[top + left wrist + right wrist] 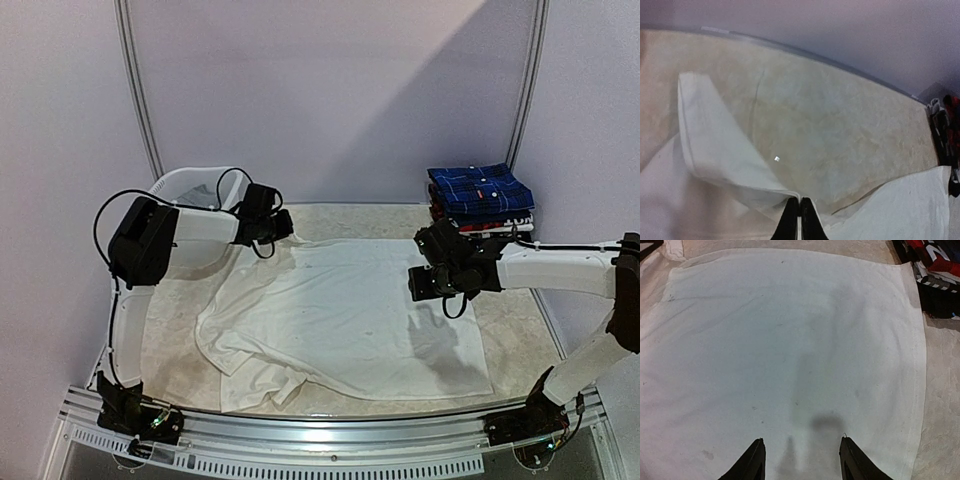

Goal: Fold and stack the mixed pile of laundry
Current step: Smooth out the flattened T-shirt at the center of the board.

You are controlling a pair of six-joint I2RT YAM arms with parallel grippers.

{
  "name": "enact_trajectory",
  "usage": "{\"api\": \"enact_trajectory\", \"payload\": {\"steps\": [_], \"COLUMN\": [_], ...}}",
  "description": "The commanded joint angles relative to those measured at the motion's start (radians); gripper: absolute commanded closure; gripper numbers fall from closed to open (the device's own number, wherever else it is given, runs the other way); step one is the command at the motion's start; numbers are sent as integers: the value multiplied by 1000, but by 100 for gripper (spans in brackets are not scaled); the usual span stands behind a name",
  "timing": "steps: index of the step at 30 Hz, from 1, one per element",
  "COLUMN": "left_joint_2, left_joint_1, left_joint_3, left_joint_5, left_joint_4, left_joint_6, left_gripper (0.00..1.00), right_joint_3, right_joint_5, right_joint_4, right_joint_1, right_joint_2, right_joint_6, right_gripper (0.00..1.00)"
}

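Observation:
A plain white shirt (340,320) lies spread over the middle of the table, rumpled along its left and near edges. My left gripper (272,228) is at the shirt's far left corner. In the left wrist view its jaws (800,204) are shut on a lifted fold of the white shirt (715,145). My right gripper (440,278) hovers over the shirt's right half. Seen from the right wrist, it (802,452) stands open above flat white cloth (790,340) with nothing between its fingers. A dark blue plaid shirt (480,188) tops a folded stack at the back right.
A white slotted basket (185,185) stands at the back left, behind the left arm. The folded stack (935,270) sits just past the white shirt's far right corner. Bare beige tabletop (840,130) lies between the shirt and the back wall.

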Motion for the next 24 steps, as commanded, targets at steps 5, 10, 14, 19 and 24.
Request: {"api": "enact_trajectory", "payload": {"steps": [5, 10, 14, 19, 24], "left_joint_2": [214, 370, 437, 297, 11], "left_joint_1": [14, 24, 24, 22, 7], "left_joint_3": [353, 587, 738, 579, 283], "left_joint_5": [53, 180, 254, 262, 119], "left_joint_4": [-30, -26, -96, -58, -35], "left_joint_6": [179, 196, 201, 199, 263], "left_gripper": [100, 95, 53, 31, 1], "right_joint_3": [-25, -27, -21, -16, -16], "right_joint_5": [8, 7, 0, -4, -24], "right_joint_4": [11, 16, 17, 17, 19], "right_joint_1": [-2, -2, -3, -3, -3], "right_joint_2": [10, 20, 24, 15, -9], "right_joint_6": [10, 10, 9, 10, 9], "right_gripper": [48, 48, 48, 48, 48]}}
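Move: The left gripper holds the T-shirt's far left part pinched. Its laying spot on the board is about 8 cm ahead, 6 cm to the right and 5 cm below. The T-shirt's middle lies some 27 cm back and 12 cm right, the laundry basket's about 24 cm left and level with the hand, and the back wall's foot roughly 15 cm straight ahead. From the right gripper, that laying spot is around 28 cm ahead, 18 cm left and 10 cm down. Flick the left gripper with its pinched cloth forward and right, about 9 cm out and 7 cm across, arcing up some 4 cm and back down towards the board beyond the T-shirt's far edge. Spread the fingers wide as the reach ends to let the cloth go, then draw back about 3 cm. Let the wrist turn clockwise some 15 degrees and the fingers tip up a little. ##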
